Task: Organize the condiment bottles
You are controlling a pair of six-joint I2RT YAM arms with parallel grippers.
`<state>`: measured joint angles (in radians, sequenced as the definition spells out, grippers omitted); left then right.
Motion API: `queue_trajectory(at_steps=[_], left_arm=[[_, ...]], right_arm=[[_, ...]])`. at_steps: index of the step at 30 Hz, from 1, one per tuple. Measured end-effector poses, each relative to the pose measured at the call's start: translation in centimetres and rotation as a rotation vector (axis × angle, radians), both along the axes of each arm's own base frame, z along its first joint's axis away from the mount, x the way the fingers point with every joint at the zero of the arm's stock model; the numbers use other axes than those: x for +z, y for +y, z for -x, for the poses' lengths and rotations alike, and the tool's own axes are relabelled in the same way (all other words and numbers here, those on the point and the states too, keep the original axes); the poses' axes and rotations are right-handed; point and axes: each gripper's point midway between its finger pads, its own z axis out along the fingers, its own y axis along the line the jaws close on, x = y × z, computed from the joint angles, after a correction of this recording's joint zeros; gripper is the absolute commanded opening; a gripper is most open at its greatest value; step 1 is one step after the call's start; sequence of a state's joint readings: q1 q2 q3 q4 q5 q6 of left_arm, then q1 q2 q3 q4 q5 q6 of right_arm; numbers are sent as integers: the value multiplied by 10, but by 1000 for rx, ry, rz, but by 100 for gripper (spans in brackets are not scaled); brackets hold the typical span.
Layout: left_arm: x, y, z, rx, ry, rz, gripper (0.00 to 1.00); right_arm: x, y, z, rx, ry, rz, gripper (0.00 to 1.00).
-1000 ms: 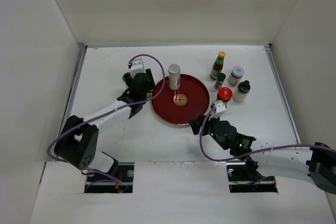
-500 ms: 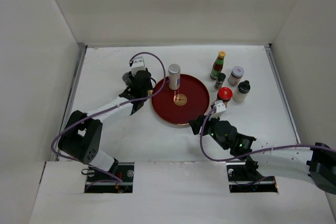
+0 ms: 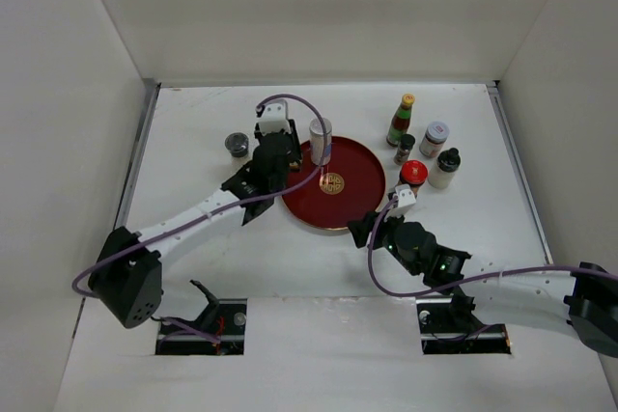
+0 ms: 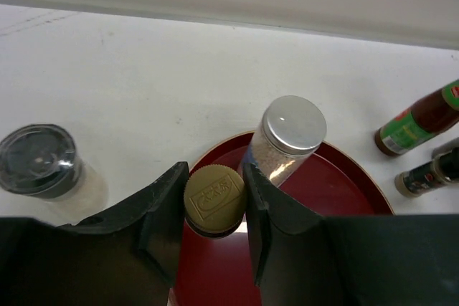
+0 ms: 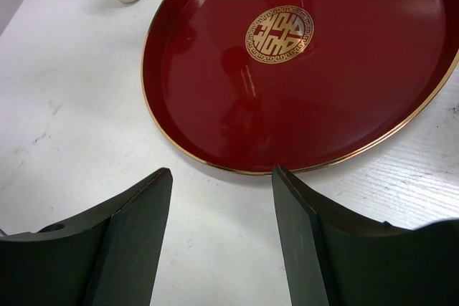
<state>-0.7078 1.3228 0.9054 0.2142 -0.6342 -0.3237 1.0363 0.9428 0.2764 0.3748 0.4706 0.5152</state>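
Observation:
My left gripper is shut on a small bottle with a yellow cap, held over the left edge of the round red tray. A silver-capped bottle stands on the tray just right of it. A grey-lidded jar stands on the table to the left. At the back right stand a tall green bottle, a small dark bottle, a grey-capped white jar, a black-capped white bottle and a red-capped bottle. My right gripper is open over bare table at the tray's front rim.
White walls enclose the table on the left, back and right. In the right wrist view the tray shows a gold emblem at its middle. Purple cables loop off both arms.
My left gripper has swung right from beside the grey-lidded jar to the tray's left edge, with the yellow-capped bottle in its jaws. The right arm has stayed still.

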Motion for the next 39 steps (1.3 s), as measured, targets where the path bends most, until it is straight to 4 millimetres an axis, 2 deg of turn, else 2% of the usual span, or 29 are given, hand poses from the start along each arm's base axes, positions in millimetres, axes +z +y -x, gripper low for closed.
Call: queue_trajectory(at_steps=[3,6,9,12,16,22,24,26,30,33,36,39], left_arm=[[-18,-17,-8,-23,26,-24,19],[-47,-27,-17,-35,78,-67,19],[-72,-33,-23,-47,124,-103,20],[-85,-35,-26,-53,148,-120,24],[-90,-36,-28,-53,153,-123,33],[-81,-40,-33,-47,113,-83,66],[-78,-40,-34,-47,103,-74,74],[-75,-38,-30,-48,96,-68,77],[-50,-24,-15,-41,55,-34,84],[-19,-2,-2,-15,-1,14,89],[6,39,-2,67,-31,50,89],[3,82,-10,176,-17,59,90]], right_arm=[[0,0,0,0,1,0,64],[-1,0,0,0,1,1,64],[-1,-1,0,0,2,2,64],[-2,-1,1,0,2,4,65],[-2,-2,1,0,1,1,65],[-2,-2,1,0,1,1,66],[-2,-2,1,0,1,1,67],[-2,-2,1,0,0,0,68],[0,-2,1,-1,-3,-6,71],[1,-2,1,-1,-3,-10,84],[1,-2,1,-1,-3,-9,93],[0,-2,1,-1,-2,-6,97]])
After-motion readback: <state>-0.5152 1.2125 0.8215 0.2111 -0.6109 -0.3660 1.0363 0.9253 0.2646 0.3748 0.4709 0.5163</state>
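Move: The left hand holds the yellow-labelled bottle by its gold cap; its spot on the red tray lies about 3 cm ahead, 4 cm right and 18 cm below. The silver-capped shaker stands some 7 cm ahead and 9 cm right of the hand; the black-lidded jar about 7 cm ahead and 14 cm left, both middles roughly 12 cm lower. From the right hand, the spot is around 17 cm ahead, 17 cm left and 7 cm down. Left hand lowers bottle 9 cm onto tray, releases, rises, swings 12 cm left towards jar; right fingers widen. ##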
